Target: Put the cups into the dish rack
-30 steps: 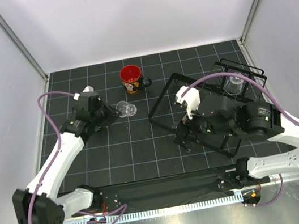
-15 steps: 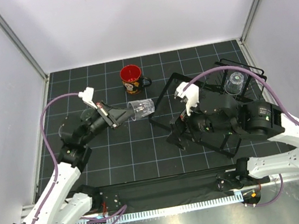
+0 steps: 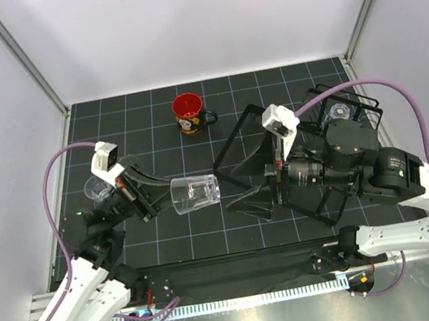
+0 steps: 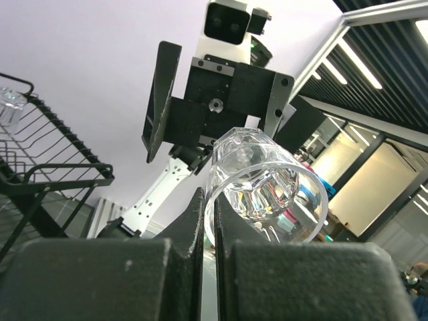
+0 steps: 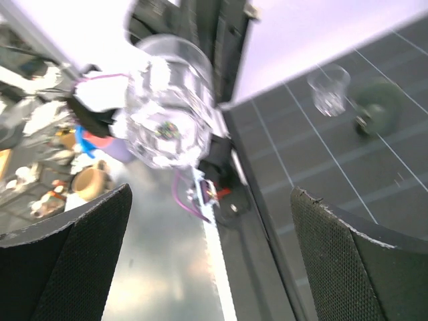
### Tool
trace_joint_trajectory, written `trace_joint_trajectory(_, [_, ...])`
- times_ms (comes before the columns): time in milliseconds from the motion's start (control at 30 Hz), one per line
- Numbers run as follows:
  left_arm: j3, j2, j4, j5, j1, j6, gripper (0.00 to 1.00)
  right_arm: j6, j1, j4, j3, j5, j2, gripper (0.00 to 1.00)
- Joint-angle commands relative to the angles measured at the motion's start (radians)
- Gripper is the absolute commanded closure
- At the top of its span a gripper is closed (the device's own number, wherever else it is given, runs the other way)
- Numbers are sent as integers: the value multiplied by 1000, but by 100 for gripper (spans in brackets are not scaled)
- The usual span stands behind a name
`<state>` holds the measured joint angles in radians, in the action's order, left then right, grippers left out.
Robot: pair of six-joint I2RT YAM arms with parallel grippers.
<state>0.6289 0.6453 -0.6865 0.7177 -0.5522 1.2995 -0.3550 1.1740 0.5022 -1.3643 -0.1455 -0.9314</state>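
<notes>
My left gripper (image 3: 167,198) (image 4: 208,217) is shut on the rim wall of a clear cup (image 3: 196,192) (image 4: 265,182) (image 5: 170,122), holding it on its side above the mat. My right gripper (image 3: 245,183) (image 5: 214,257) stands wide open, facing that cup from the right, with nothing between its fingers (image 5: 364,261). A second clear cup (image 3: 97,188) (image 5: 329,90) stands on the mat at the left. The red-inside mug (image 3: 189,114) stands at the back. The black wire dish rack (image 3: 228,143) (image 4: 53,157) at the right holds another clear cup (image 3: 340,115) (image 4: 9,107).
The black gridded mat (image 3: 209,227) lies between white walls, with metal corner posts (image 3: 25,64) at the back. Both arm bases sit on the near rail (image 3: 241,271). Purple cables (image 3: 55,166) loop over each arm.
My left arm lifted the clear cup and carried it nearer and rightward, tipping it sideways. My right gripper rose off the rack's front and turned to face the cup.
</notes>
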Motion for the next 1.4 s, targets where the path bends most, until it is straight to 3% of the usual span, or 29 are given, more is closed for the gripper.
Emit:
trace_joint_trajectory(0, [-15, -1, -87, -3, -17, 24, 100, -1, 0, -163, -33, -118, -9, 0])
trace_joint_trajectory(267, [-17, 24, -96, -20, -26, 20, 100, -28, -1, -247, -52, -224, -76, 2])
trace_joint_trajectory(767, [-23, 31, -113, -20, -35, 24, 100, -48, 0, -320, -18, -232, -95, 30])
trace_joint_trajectory(1000, [-23, 33, -114, -24, -40, 26, 100, -59, 0, -320, -19, -215, -110, 30])
trace_joint_trajectory(1167, [-28, 31, -114, -34, -41, 27, 100, -59, -2, -318, -25, -213, -122, 37])
trace_joint_trajectory(1267, [-28, 33, -113, -34, -43, 29, 100, -59, -1, -318, -27, -206, -122, 47])
trace_joint_trajectory(1367, [-28, 34, -111, -31, -43, 34, 100, -56, -2, -306, -28, -190, -124, 72])
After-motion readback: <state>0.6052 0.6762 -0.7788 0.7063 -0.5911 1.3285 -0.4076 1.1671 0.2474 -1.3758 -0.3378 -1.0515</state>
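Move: The left gripper is shut on the rim of a clear cup whose middle is about 5 cm to its right, 1 cm back and 2 cm higher, base towards the right gripper. From the wide-open right gripper that cup is some 8 cm left, 2 cm back and 2 cm up. The dish rack lies roughly 20 cm ahead and 20 cm right of the right gripper, 34 cm lower; the red mug 38 cm ahead, 9 cm left, 36 cm lower. Hold the cup nearly still in the left gripper, its pinch on the rim kept. Bring the right gripper left to the cup's base by about 5 cm, rising some 3 cm and drawing back a little while it swings about 10 degrees counter-clockwise; then, with its fingers either side of the base end, close them from wide open to a bit over half, until they meet the glass. ##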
